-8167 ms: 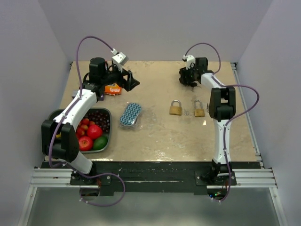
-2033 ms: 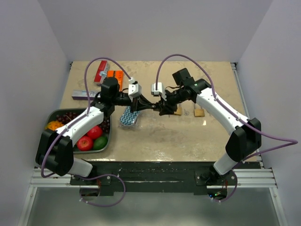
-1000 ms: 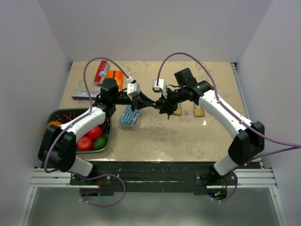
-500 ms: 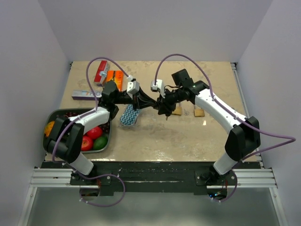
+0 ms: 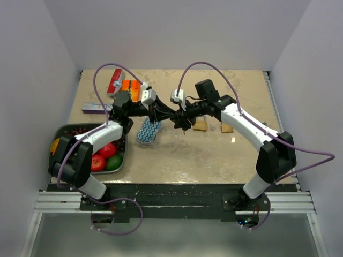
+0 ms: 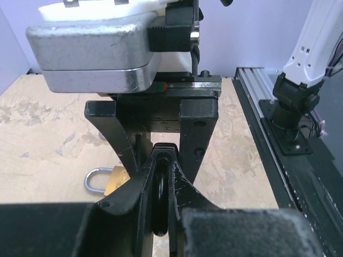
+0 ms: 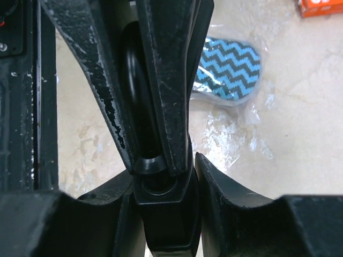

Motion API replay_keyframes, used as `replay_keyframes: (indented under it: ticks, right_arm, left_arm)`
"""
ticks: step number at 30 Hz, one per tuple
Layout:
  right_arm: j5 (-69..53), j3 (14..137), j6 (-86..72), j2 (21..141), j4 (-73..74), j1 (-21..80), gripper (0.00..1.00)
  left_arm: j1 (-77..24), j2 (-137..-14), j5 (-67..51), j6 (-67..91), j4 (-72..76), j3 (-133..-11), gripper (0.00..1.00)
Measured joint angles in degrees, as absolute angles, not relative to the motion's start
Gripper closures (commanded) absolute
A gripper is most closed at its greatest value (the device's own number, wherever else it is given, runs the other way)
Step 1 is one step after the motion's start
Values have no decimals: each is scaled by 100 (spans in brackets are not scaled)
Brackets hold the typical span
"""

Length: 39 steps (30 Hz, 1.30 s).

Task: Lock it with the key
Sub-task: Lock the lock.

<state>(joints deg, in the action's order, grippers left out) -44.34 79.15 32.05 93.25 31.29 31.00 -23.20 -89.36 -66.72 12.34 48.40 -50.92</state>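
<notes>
My two grippers meet tip to tip above the middle of the table. The left gripper point(image 5: 170, 116) is shut on the shackle of a black padlock, which shows between its fingers. From the other side, the right gripper point(image 5: 182, 120) is shut on the body of the same padlock, a black block between its jaws. In the right wrist view the left fingers point(image 7: 169, 80) reach in from above. Two brass padlocks point(image 5: 201, 125) point(image 5: 227, 127) lie on the table just right of the grippers. One padlock point(image 6: 110, 180) shows behind the left fingers.
A blue zigzag pouch point(image 5: 148, 130) lies just left of the grippers and under the left wrist. A grey tray point(image 5: 124, 155) of fruit sits at the left front. Orange point(image 5: 132, 88) and red point(image 5: 114, 81) boxes and a flat carton point(image 5: 96, 107) lie at the back left.
The grippers were apart before and have now come together. Both have now closed on the black padlock.
</notes>
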Motion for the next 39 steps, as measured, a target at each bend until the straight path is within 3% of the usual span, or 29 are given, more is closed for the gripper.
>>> replay_keyframes:
  ticks: [1, 4, 5, 7, 13, 18, 27, 39]
  right_arm:
    - [-4460, 7894, 3236, 9312, 3072, 3092, 93]
    - [-4475, 7800, 3334, 9196, 2908, 3041, 63]
    - [-4475, 7741, 3382, 9109, 2860, 3004, 48]
    - [-4528, 7669, 3430, 8978, 2823, 2936, 34]
    - [-4932, 7653, 3465, 8468, 2281, 2628, 22]
    - [-5068, 7483, 3301, 8357, 2073, 2458, 4]
    - [-5203, 5913, 947, 7629, -329, 2204, 1]
    - [-5492, 5686, -1009, 7948, -2860, 2259, 1]
  left_arm:
    - [-2294, -8903, -6709, 1107, 4630, -5172, 100]
    - [-2261, -8868, -6796, 836, 4185, -5389, 100]
    - [-2257, -8851, -6816, 775, 4071, -5452, 100]
    - [-2255, -8820, -6825, 705, 3922, -5529, 100]
    - [-2211, -8827, -6816, 797, 3291, -5540, 100]
    - [-2106, -8825, -6670, 1197, 3380, -5540, 100]
    - [-1715, -8816, -6490, 3186, 4746, -5594, 100]
    - [-1704, -8794, -6355, 4353, 5301, -6208, 100]
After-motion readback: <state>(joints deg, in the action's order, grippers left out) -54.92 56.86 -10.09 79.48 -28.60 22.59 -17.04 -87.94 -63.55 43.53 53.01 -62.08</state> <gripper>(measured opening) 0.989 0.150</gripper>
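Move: The left fingers already grip the black padlock, with its body about 4 cm to their right. The right fingers are closed on that body right at their own hand point. From the right hand, all some 18 cm lower: the near gold padlock lies 10 cm right and 4 cm ahead, a second gold padlock 21 cm right and 3 cm ahead, and the blue chevron pouch 12 cm left and 2 cm ahead. Upward and slightly right, the right hand lets go of the black padlock's body and spreads its fingers wide, ending about 11 cm higher with a short dip midway, its fingers swinging some 35 degrees from down-left to nearly level. The left hand keeps its grip, at first hardly moving, then carries the padlock about 10 cm up, a little forward and left, rolling its front side down about 15 degrees. ##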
